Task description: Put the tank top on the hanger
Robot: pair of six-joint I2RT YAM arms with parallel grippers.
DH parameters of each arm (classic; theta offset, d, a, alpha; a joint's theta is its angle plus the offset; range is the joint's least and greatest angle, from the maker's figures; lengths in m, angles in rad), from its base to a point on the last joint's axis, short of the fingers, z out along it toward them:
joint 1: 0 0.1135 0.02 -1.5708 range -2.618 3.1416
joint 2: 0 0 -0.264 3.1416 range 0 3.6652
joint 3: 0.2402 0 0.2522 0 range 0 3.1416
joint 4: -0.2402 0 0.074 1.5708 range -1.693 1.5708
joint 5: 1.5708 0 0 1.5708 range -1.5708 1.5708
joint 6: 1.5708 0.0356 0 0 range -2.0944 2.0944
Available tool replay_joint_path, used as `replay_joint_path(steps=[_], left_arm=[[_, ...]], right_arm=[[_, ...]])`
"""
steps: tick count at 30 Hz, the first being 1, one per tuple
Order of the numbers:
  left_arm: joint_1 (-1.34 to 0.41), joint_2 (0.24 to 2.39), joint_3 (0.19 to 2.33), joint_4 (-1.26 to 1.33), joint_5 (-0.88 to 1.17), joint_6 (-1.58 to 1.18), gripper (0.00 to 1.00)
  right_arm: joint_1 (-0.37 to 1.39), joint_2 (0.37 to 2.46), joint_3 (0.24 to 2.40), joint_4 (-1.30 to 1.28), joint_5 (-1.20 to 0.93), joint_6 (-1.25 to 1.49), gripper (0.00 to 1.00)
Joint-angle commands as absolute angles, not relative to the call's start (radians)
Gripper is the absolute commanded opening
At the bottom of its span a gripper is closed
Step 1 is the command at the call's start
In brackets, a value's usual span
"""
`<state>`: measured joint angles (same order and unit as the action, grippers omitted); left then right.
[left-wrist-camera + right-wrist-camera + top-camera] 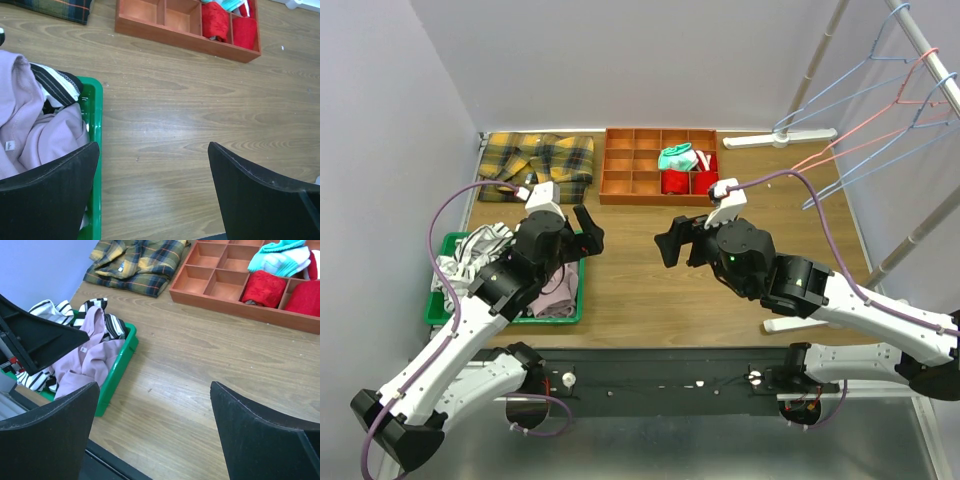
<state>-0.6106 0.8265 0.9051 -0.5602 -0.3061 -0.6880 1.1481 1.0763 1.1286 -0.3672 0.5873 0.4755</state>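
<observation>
The mauve-pink tank top (558, 290) lies crumpled in a green bin (438, 310) at the left, partly under my left arm. It also shows in the left wrist view (35, 135) and the right wrist view (87, 357). Several light-blue wire hangers (840, 85) hang on a rack at the far right. My left gripper (585, 232) is open and empty, just right of the bin's far corner; its wrist view shows it (153, 145) over bare wood. My right gripper (672, 243) is open and empty over mid-table, facing the left one (155, 385).
A black-and-white striped garment (470, 250) shares the bin. A yellow plaid cloth (535, 160) lies at the back left. A wooden divided tray (630, 165) with red and teal items stands at the back. A pink wire hanger (865, 125) hangs among the blue ones.
</observation>
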Motion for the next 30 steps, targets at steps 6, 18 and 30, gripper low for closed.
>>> replay_joint_path(steps=[6,18,30], left_arm=[[-0.58,0.857,0.897,-0.702,-0.555,-0.891,0.99],[-0.453,1.15,0.782,-0.634,-0.589,-0.988,0.73],[-0.453,1.045,0.811,-0.638,-0.583,-0.962,0.0]], right_arm=[[1.149,1.114,1.106,-0.368,0.606,0.482,1.0],[1.149,1.224,1.088,-0.38,0.508,0.535,1.0],[1.149,1.232,1.127,-0.413,0.549,0.526,1.0]])
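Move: From the left hand, the lilac tank top lies heaped in the near right part of the green bin, about 9 cm to the left, level with it front to back, and some 18 cm below. At the same depth, the striped clothes are about 6 cm ahead and 31 cm left; the plaid shirt is roughly 34 cm ahead, 14 cm left and 20 cm lower. From the right hand, the tank top is around 38 cm left, 3 cm ahead and 25 cm below. The left hand swings left over the green bin with its fingers wide, then plunges onto the tank top, ending about 17 cm lower and 8 cm farther left; on the way the wrist turns some 30 degrees counter-clockwise and tips farther down, and the fingers shut, pinching a fold of the lilac cloth between their tips near the bin's right rim. Meanwhile the right hand, empty and still wide open, sinks about 7.5 cm over the bare table, drifting slightly left and tipping its fingers down a little. ##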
